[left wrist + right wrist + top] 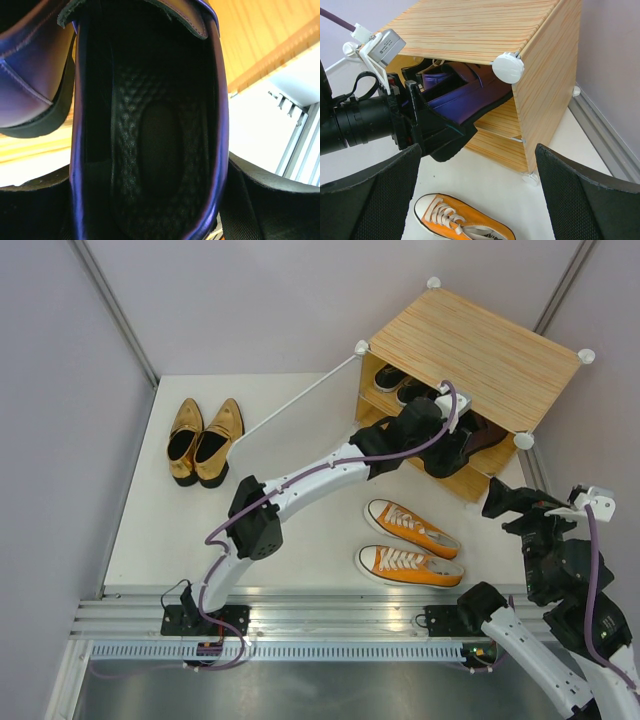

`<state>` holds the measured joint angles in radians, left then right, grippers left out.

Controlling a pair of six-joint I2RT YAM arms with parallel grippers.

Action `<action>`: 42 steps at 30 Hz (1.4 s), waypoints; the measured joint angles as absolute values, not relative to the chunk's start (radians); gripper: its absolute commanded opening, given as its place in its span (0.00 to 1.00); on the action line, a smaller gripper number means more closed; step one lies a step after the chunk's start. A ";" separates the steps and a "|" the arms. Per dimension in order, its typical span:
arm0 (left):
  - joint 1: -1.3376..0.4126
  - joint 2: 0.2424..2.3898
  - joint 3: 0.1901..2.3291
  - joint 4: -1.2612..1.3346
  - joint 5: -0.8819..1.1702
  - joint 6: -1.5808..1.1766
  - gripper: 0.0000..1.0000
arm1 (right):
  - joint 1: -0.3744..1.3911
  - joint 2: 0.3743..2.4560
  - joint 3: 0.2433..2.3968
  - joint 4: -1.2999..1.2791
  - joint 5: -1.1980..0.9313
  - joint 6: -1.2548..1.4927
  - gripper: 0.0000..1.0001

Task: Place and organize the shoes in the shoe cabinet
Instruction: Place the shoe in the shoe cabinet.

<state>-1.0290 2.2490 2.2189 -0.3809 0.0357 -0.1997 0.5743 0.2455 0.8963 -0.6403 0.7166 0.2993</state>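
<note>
My left gripper (452,445) reaches into the upper compartment of the shoe cabinet (480,350), shut across a glossy purple loafer (150,130) whose heel sticks out of the opening (465,100). The second loafer (30,60) lies just beside it inside. Black sneakers (400,385) sit on the upper shelf. Two orange sneakers (410,545) lie on the table in front of the cabinet, and the gold pumps (205,440) stand at the far left. To the right of the orange sneakers (460,220) my right gripper (477,195) hovers open and empty.
The cabinet's white door (300,390) is swung open to the left, between the cabinet and the gold pumps. A grey wall rail (605,140) runs close along the cabinet's right side. The left arm (300,485) stretches diagonally across the table's middle.
</note>
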 measured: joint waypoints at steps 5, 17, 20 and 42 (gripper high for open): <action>-1.029 2.280 2.237 -0.343 0.035 -0.211 0.25 | 0.579 0.242 0.886 -0.636 0.716 0.299 0.98; -1.029 2.345 2.253 -0.265 0.031 -0.284 0.33 | 0.601 0.223 0.862 -0.626 0.717 0.299 0.98; -1.029 2.355 2.254 -0.237 0.027 -0.302 0.41 | 0.613 0.216 0.855 -0.623 0.721 0.299 0.98; -1.036 2.378 2.283 -0.107 0.023 -0.338 1.00 | 0.686 0.175 0.831 -0.613 0.792 0.291 0.98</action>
<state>-1.0363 2.3779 2.2826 -0.1074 0.0231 -0.3378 0.6857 0.1749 0.8307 -0.6128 0.7921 0.2909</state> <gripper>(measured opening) 0.993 0.982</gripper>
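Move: The left hand holds the second purple shoe by its heel; the free spot at the right end of the upper shelf lies about 10 cm to its right, 5 cm farther out and 5 cm lower. The first purple shoe stands some 9 cm ahead of the hand, about level sideways and 5 cm below. The nearer-to-cabinet orange sneaker is roughly 16 cm back, 7 cm left and 20 cm down. From the right hand the spot is about 18 cm ahead, 3 cm left and 13 cm below. Rightward and a little forward, about 5 cm in all, the left hand takes the purple shoe farther into the upper shelf beside its mate, first sinking some 3 cm. Late on, the fingers open wide and let go of the heel, while the hand rises about 3 cm and its fingertips tip up towards level, some 15 degrees over the whole move. ##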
